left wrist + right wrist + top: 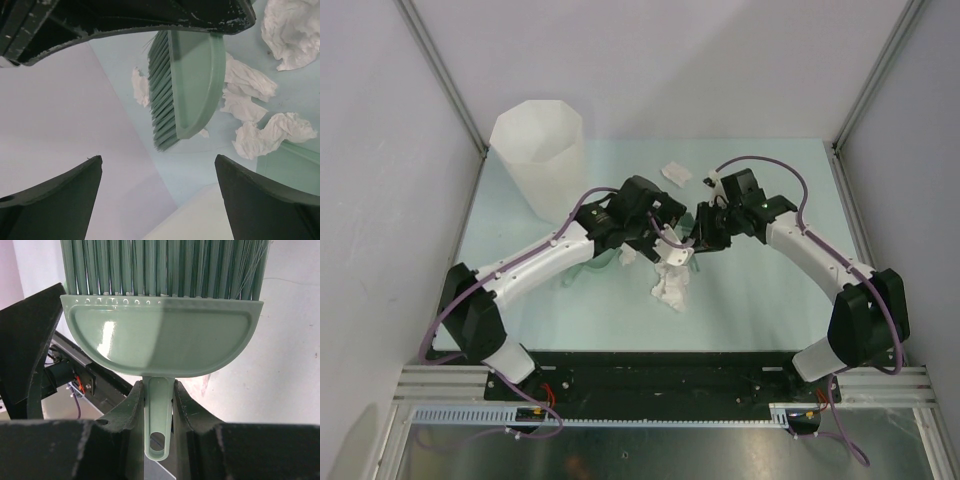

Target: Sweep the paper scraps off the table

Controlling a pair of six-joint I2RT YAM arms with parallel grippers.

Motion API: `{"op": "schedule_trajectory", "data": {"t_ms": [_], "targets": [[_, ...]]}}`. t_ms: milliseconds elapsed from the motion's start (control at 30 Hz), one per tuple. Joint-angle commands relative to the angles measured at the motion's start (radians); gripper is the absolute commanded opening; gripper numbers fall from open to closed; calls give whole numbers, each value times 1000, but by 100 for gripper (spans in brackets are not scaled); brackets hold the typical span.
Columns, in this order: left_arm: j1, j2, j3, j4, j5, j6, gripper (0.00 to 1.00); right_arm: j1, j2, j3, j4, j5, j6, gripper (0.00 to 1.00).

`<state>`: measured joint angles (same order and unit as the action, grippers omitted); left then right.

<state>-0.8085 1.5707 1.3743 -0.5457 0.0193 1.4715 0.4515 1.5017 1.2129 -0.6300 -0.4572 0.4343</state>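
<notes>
Several crumpled white paper scraps (pixel 670 288) lie mid-table on the pale green table (pixel 770 280), and one more scrap (pixel 675 172) sits farther back. The left wrist view shows the scraps (pixel 250 85) beside and behind a green hand brush (pixel 190 85). My right gripper (pixel 159 390) is shut on the brush's handle (pixel 159 425), bristles pointing away from it. It meets the left gripper above the pile, and in the top view sits at mid-table (pixel 705 238). My left gripper (pixel 157 160) stands wide open with nothing between its fingers, just left of the brush (pixel 665 228).
A tall white faceted bin (pixel 538 150) stands at the table's back left corner. A green plastic piece (pixel 292 167) lies by the scraps, partly under the left arm. Grey walls close the left, right and back sides; a black rail (pixel 670 370) runs along the front.
</notes>
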Motion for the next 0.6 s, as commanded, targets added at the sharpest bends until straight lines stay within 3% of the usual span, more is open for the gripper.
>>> {"op": "schedule_trajectory", "data": {"t_ms": [0, 67, 167, 200, 333, 433, 500, 533, 567], "targets": [[-6, 11, 2, -22, 37, 47, 98, 1, 3, 22, 30, -78, -8, 0], [-8, 26, 14, -22, 66, 33, 97, 4, -6, 22, 45, -95, -2, 0], [-15, 43, 32, -22, 76, 29, 86, 0, -24, 22, 58, -112, 9, 0], [-17, 46, 34, -22, 79, 26, 72, -2, -27, 20, 58, -115, 11, 0], [-30, 52, 19, -22, 94, 6, 49, -4, -41, 20, 67, -124, 23, 0], [-34, 58, 16, -22, 79, -17, 2, -5, -49, 20, 76, -129, 24, 0], [-34, 61, 31, -22, 73, -63, 0, -13, -64, 22, 69, -117, 14, 0], [-32, 60, 35, -23, 71, -123, 0, -20, -73, 20, 64, -109, -5, 2], [-31, 58, 43, -23, 71, -163, 0, -30, -92, 22, 58, -101, -14, 25]]}}
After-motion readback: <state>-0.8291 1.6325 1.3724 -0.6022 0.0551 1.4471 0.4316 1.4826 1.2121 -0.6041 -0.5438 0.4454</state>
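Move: The brush head, gripped by its handle in the right gripper, lies just off the open left fingertips: its middle is about 3 cm to the left hand's right, level in reach and 5 cm below. From the right hand that middle is about 4 cm left, 1 cm ahead and 3 cm below. Some 19 cm below the left hand lie a crumpled scrap, 7 cm back and 1 cm right, and the dustpan, 17 cm left and 1 cm ahead. Both pads of the left gripper pinch the near end of the brush head, closing from wide open to almost shut as that hand sinks about 4 cm onto it, easing back a little and tipping some 5 degrees. The right gripper keeps its hold on the handle, rising a centimetre or two and rolling slightly. ##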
